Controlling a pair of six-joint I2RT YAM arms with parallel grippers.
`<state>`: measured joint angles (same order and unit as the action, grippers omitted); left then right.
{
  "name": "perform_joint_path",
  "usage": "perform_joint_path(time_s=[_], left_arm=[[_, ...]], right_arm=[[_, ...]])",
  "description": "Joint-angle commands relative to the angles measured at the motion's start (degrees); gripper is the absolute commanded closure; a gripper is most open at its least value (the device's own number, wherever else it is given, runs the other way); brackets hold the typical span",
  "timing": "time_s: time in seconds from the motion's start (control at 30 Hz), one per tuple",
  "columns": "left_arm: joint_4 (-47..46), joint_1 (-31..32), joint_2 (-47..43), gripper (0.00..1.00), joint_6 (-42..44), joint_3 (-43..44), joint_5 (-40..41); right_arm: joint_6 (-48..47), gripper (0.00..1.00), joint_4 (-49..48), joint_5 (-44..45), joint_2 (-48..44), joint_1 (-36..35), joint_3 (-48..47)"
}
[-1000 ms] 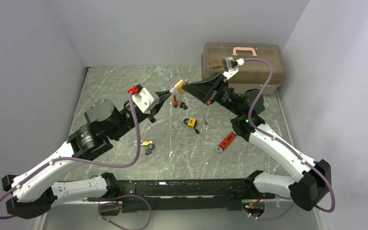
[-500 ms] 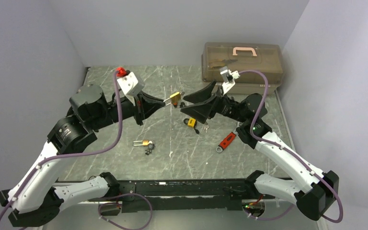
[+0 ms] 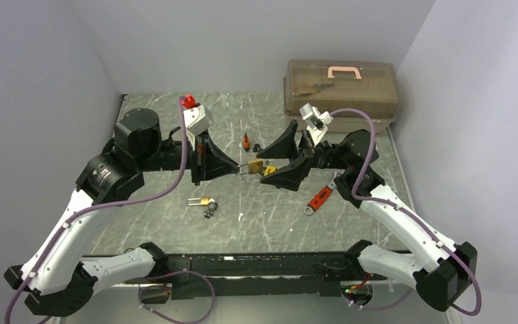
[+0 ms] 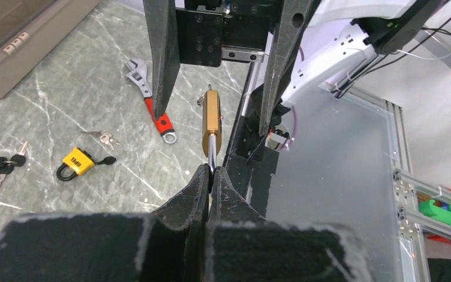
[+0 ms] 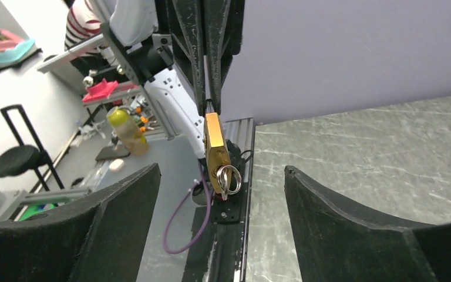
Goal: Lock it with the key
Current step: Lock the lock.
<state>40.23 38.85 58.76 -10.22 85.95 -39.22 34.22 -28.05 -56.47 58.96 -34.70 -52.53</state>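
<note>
A brass padlock (image 3: pixel 255 165) hangs in the air over the table's middle. My left gripper (image 3: pixel 241 167) is shut on its steel shackle (image 4: pixel 211 154), and the brass body (image 4: pixel 212 117) points away from that wrist. A key on a ring (image 5: pixel 228 178) sticks in the lock's bottom end. My right gripper (image 3: pixel 265 169) stands wide open facing it. The padlock (image 5: pixel 215 144) sits midway between the two black fingers (image 5: pixel 114 223), touching neither.
On the table lie a yellow padlock (image 4: pixel 77 163) with loose keys (image 4: pixel 104 138), a red-handled wrench (image 3: pixel 320 198), another brass padlock (image 3: pixel 203 201), and a small orange item (image 3: pixel 245 142). A brown toolbox (image 3: pixel 340 88) stands at the back right.
My right gripper has opened and let go of the key end. Both arms have dropped and come nearer, carrying the padlock from the back of the table to its middle.
</note>
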Motion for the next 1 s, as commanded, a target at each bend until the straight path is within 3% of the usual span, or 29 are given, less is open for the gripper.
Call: perform_joint_path(time_s=[0.0,0.2,0.37,0.7,0.83,0.97], left_arm=[[-3.0,-0.7,-0.3,1.0,-2.0,1.0,-5.0],[-2.9,-0.7,0.6,1.0,-1.9,0.6,-5.4],[-2.3,-0.9,1.0,1.0,-1.5,0.9,-5.1],[-1.0,-1.4,1.4,1.0,-1.0,1.2,-4.7],[-0.4,-1.6,1.3,0.7,-1.0,1.0,-4.8],[-0.4,-1.9,0.5,0.64,-1.1,0.6,-4.4]], right_arm=[[-2.5,0.24,0.5,-5.8,0.2,-0.5,-3.8],[-2.5,0.33,1.1,-5.2,1.0,-1.4,-5.2],[-4.3,0.48,4.1,-4.2,2.5,-3.4,-7.2],[-7.0,1.0,10.3,0.0,2.1,-4.3,-8.6],[-4.5,1.0,9.4,3.1,1.2,-3.9,-7.9],[-0.6,1.0,5.2,3.2,0.9,-3.0,-6.5]])
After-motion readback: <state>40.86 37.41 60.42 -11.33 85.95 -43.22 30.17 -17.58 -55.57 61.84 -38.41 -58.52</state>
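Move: Five centimetres or so to the left hand's right, about 1 cm ahead and 1 cm lower, is the body of the brass padlock whose shackle its shut fingers hold. From the open right hand that body is about 2 cm left, level fore and aft, 1 cm higher. Far below the right hand, some 38 cm down, the yellow padlock lies about 16 cm ahead and 2 cm right, the red wrench about 8 cm ahead and 18 cm right. Closing around the brass padlock's body, the right hand draws back about 2 cm, slides some 1.5 cm left onto it, then eases forward again by nearly as much and pinches it between its fingertips. The left hand stays almost in place, its fingers holding the shackle until late, then opening about a third of the way to release their grip. ##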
